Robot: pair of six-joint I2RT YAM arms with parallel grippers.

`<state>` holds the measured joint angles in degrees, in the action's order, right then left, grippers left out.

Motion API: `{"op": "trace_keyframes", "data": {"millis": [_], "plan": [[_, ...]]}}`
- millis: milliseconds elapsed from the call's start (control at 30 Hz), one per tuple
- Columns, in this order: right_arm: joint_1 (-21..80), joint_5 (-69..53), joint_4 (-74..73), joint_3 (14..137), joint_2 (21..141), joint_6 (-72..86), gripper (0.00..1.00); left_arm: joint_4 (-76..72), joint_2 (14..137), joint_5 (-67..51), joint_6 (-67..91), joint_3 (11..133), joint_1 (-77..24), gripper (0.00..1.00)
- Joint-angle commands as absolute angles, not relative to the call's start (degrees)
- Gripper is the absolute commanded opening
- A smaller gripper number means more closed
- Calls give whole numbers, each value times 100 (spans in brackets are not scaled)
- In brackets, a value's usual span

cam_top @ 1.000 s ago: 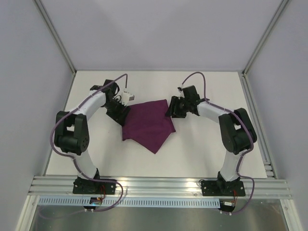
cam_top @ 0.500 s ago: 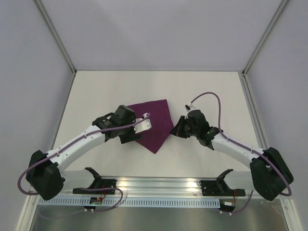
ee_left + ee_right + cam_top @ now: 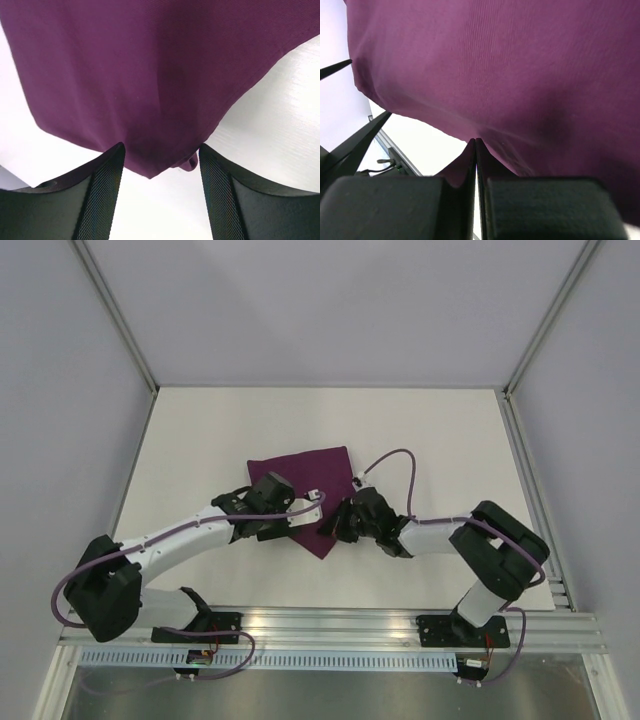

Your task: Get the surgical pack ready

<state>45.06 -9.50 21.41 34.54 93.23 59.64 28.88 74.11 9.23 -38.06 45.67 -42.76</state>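
Observation:
The deep-purple cloth point(image 3: 300, 485) lies folded on the white table, with one corner pointing to the near edge. My left gripper point(image 3: 314, 504) hovers over its near part, open. In the left wrist view the cloth point(image 3: 150, 65) has its corner lying between the two spread fingers of the left gripper point(image 3: 161, 150). My right gripper point(image 3: 336, 524) is at the cloth's near right edge. In the right wrist view the right gripper point(image 3: 475, 141) is shut, with its tips pinched on the edge of the cloth point(image 3: 495, 65). The steel tray, instruments, gauze pads and packets are out of view.
White table point(image 3: 450, 440) inside pale walls, with aluminium frame posts at the back corners. An aluminium rail point(image 3: 330, 625) runs along the near edge by the arm bases. Both arms reach in low towards the middle.
Both arms have stretched forward and swung from the cloth's far corners to its near corner. The right gripper has moved left onto the cloth's edge. The cloth's far left corner now shows.

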Motion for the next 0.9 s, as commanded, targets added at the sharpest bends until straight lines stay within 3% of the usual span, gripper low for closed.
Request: {"op": "trace_keyframes", "data": {"millis": [0,233,533,567,800,833,867], "plan": [[4693,-730,2997,3586,9570,6372,1,2777,7479,669,-3621,4561,-4315,70],[4869,-563,3058,3621,9826,6530,1,2576,7304,721,-3665,4333,-4368,69],[4869,-580,3489,3630,10283,6811,0,1864,7260,1186,-3779,3946,-4438,44],[4878,-589,3489,3639,10327,6820,1,1837,7242,1221,-3771,3920,-4438,38],[4922,-589,3455,3753,10389,6794,0,2004,6926,1090,-3612,3929,-4447,38],[4939,-598,3445,3762,10406,6785,0,1917,6865,1133,-3638,3903,-4447,37],[4931,-598,3454,3770,10406,6803,0,1873,6856,1169,-3656,3885,-4439,30]]}}
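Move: The near-left corner of the folded cloth lies right at the left hand's open fingers, about 2 cm below them. The cloth's front tip is some 12 cm to the left hand's right, 7 cm back and about 6 cm lower. From the right hand, the cloth's near edge is about 3 cm left, 1 cm back and 2 cm down, with the front tip some 6 cm straight back and 2 cm down. The cloth's near-left corner is taken by the left hand, which sinks about 2 cm onto it, closes from wide to roughly a third open with the cloth between the fingertips, then starts back up by 1 cm. Meanwhile the right hand, fingers kept shut, works some 3 cm left and 2 cm down along the near edge towards that corner, its tips going in under the cloth's edge. ##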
